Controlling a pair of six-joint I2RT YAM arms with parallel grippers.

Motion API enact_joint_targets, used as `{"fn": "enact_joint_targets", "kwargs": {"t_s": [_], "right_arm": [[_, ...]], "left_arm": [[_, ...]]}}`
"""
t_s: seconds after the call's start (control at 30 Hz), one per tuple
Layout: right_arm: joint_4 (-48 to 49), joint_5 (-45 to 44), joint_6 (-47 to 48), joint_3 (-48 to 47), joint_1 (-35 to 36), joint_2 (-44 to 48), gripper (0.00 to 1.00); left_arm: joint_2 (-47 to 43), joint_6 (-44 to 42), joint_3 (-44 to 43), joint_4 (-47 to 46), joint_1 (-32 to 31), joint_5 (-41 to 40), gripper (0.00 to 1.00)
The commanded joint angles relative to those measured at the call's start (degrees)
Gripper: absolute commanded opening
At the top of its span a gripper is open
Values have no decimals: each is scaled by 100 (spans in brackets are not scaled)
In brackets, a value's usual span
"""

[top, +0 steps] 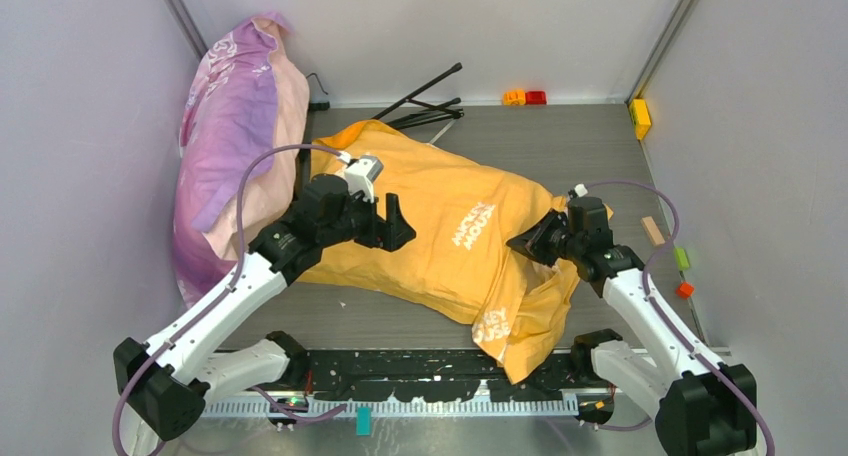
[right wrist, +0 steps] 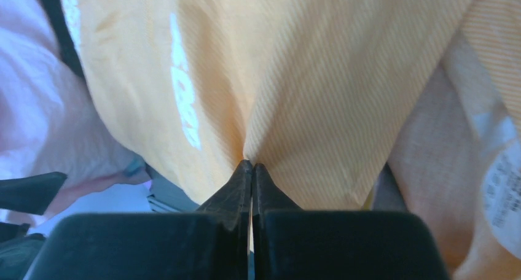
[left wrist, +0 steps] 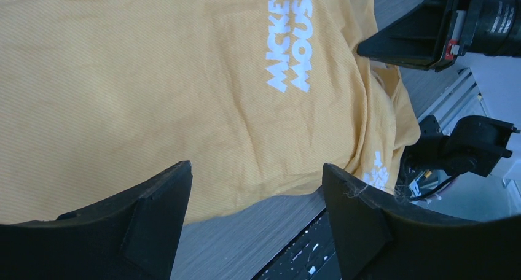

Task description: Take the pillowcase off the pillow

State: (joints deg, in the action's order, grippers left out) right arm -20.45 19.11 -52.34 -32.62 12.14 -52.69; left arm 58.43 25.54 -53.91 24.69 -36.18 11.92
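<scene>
The orange pillowcase (top: 440,226) lies across the middle of the table, bulging, with white "Mickey Mouse" lettering facing up. Its open end droops over the near edge. The pillow is hidden inside it. My left gripper (top: 395,221) hovers over the case's left half with its fingers wide apart and nothing between them (left wrist: 257,168); orange cloth (left wrist: 153,77) fills the view beyond them. My right gripper (top: 520,244) is at the case's right side. Its jaws are shut (right wrist: 252,164) on a pinch of the orange fabric (right wrist: 307,77), which puckers at the tips.
A pink-purple floral pillow (top: 235,146) leans against the left wall. Black folded rods (top: 425,101) lie at the back. Small coloured blocks (top: 525,97) sit by the back wall, and others (top: 680,266) along the right edge. A black rail (top: 420,371) runs along the near edge.
</scene>
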Motion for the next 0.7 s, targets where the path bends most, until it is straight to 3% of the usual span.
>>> {"fn": "enact_joint_targets", "kwargs": {"t_s": [0.0,0.27,0.33,0.4,0.47,0.67], "right_arm": [[769,540,39,-660,72,-300,0],[1067,346,240,-1973,1312,-1567,2],[1206,555,199,-2122,1375,-1825,15],[1017,587,322,-2234,1378,-1949,40],[601,239,549,-2234,1355,-1846,52],[-399,-913,1101,-1688,993,-799,59]], "left_arm": [[251,36,-343,-133,-403,233,78],[1225,-31,-693,-623,-1653,-546,79],[1485,62,-749,-737,-1739,-592,79],[1708,219,-752,-917,-1764,-583,79],[1918,358,-708,-1150,-1776,-516,79],[2301,577,-750,-1611,-1778,-447,79]]}}
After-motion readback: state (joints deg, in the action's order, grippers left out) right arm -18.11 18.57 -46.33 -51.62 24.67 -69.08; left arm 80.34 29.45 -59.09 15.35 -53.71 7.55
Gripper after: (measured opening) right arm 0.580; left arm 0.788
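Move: The pillowcase's edge is already pinched in the right hand, and the middle of the case's mouth lies about 6 cm to that hand's right, 4 cm back and 4 cm below. The large print is about 8 cm to its left and 4 cm farther out; the lower print is 17 cm back and 4 cm left. From the open left hand, the mouth is roughly 28 cm right, 8 cm back and 14 cm below, with the large print about 15 cm straight right. The pillowcase's pinched edge is drawn left, up and somewhat forward by the right hand, about 10 cm sideways and 6 cm up, over towards the large print as the hand turns counter-clockwise; its fingers then open around the fold, letting go, and it eases back right a little. Meanwhile the left hand, still open, sweeps some 11 cm right towards the mouth, sinking and turning slightly clockwise. ##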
